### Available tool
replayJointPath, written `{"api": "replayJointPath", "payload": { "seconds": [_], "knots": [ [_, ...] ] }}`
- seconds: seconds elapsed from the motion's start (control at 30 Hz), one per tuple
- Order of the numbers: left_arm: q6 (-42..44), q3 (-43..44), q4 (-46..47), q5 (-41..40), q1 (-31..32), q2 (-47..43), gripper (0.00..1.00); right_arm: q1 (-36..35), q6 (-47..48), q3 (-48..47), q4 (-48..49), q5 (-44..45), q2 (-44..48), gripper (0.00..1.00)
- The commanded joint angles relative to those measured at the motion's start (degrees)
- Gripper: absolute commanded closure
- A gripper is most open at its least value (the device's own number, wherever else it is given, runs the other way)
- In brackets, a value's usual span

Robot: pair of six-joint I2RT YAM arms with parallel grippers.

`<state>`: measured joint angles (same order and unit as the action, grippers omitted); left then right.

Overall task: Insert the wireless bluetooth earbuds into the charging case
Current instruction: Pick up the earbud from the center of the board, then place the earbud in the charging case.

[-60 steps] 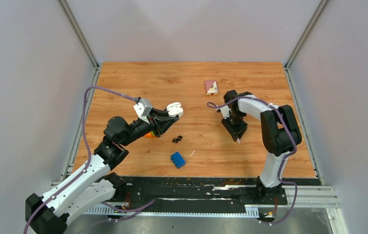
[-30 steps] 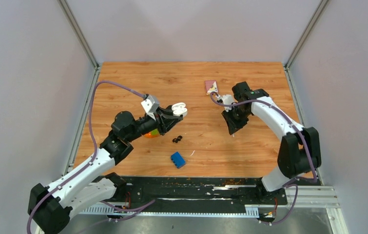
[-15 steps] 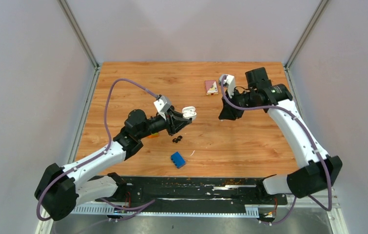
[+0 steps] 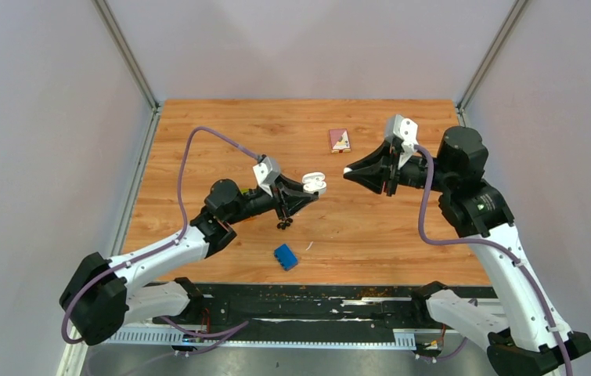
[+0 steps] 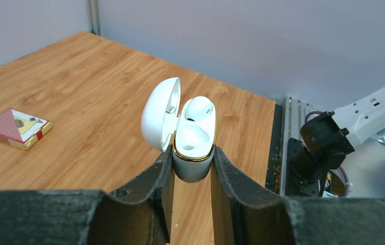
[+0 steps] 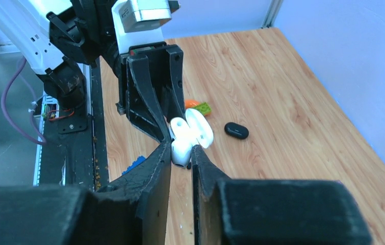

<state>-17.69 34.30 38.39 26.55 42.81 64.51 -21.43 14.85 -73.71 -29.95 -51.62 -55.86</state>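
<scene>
My left gripper (image 4: pixel 310 188) is shut on a white charging case (image 5: pixel 194 138) and holds it in the air over the middle of the table. The case's lid stands open, and a white rounded shape sits in its far socket. My right gripper (image 4: pixel 347 171) points left at the case from a short way off. Its fingertips are closed on a small white earbud (image 6: pixel 181 153). Two black earbuds (image 4: pixel 284 224) lie on the table below the left gripper.
A blue block (image 4: pixel 285 256) lies near the front, a tiny white scrap (image 4: pixel 308 245) beside it. A patterned card box (image 4: pixel 340 140) sits at the back. A black oval case (image 6: pixel 236 130) and an orange-green object (image 6: pixel 198 106) lie beyond the left gripper.
The left gripper has carried the open case rightward toward the table's middle. The right arm has risen and swung round, so its gripper now points left at the case.
</scene>
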Motion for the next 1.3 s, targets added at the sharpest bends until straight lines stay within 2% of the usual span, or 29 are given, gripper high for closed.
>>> {"api": "replayJointPath", "payload": {
  "seconds": [0.0, 0.1, 0.3, 0.5, 1.27],
  "knots": [
    [2.18, 3.19, 2.56, 1.01, 1.81, -1.87, 0.96, -3.62, -4.13, 2.10, 11.92, 3.35, 0.23, 1.00],
    [3.33, 4.04, 1.43, 1.89, 2.89, -1.96, 0.96, -5.35, -3.90, 1.33, 12.11, 4.73, -0.76, 1.00],
    [0.35, 4.72, 5.35, 3.61, 3.91, -1.77, 0.96, -8.19, -1.61, 0.37, 10.66, 6.40, -1.48, 1.00],
    [3.23, 6.02, 2.62, 1.98, 5.55, -2.45, 0.96, -10.99, -1.64, 0.76, 10.44, 7.69, -2.05, 1.00],
    [4.18, 8.31, -0.07, 2.05, 6.66, -3.07, 0.96, -16.61, 4.78, 0.24, 6.01, 11.65, -3.43, 1.00]
  ]
}}
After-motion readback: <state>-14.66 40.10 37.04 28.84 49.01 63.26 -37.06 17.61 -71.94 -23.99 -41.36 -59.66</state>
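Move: The right hand already holds the earbud, and the open charging case, gripped by its base in the left hand, lies about 7 cm to its left, 2 cm ahead and 9 cm below. From the left hand the earbud is some 8 cm right, 1 cm back and 11 cm up. On the table, roughly 31 cm below the right hand, small black tips lie 16 cm left and 4 cm ahead, a black oval case 19 cm left and 17 cm ahead. The right hand carries the pinched earbud about 5.5 cm left to the open case, first level, then sinking slightly towards its wells, until the stem's tip comes to the well opening. Meanwhile the left hand lifts the case some 5 cm to meet it, drawing it back 4 cm and slightly right with a small clockwise turn of about 10 degrees; both grips stay shut. ##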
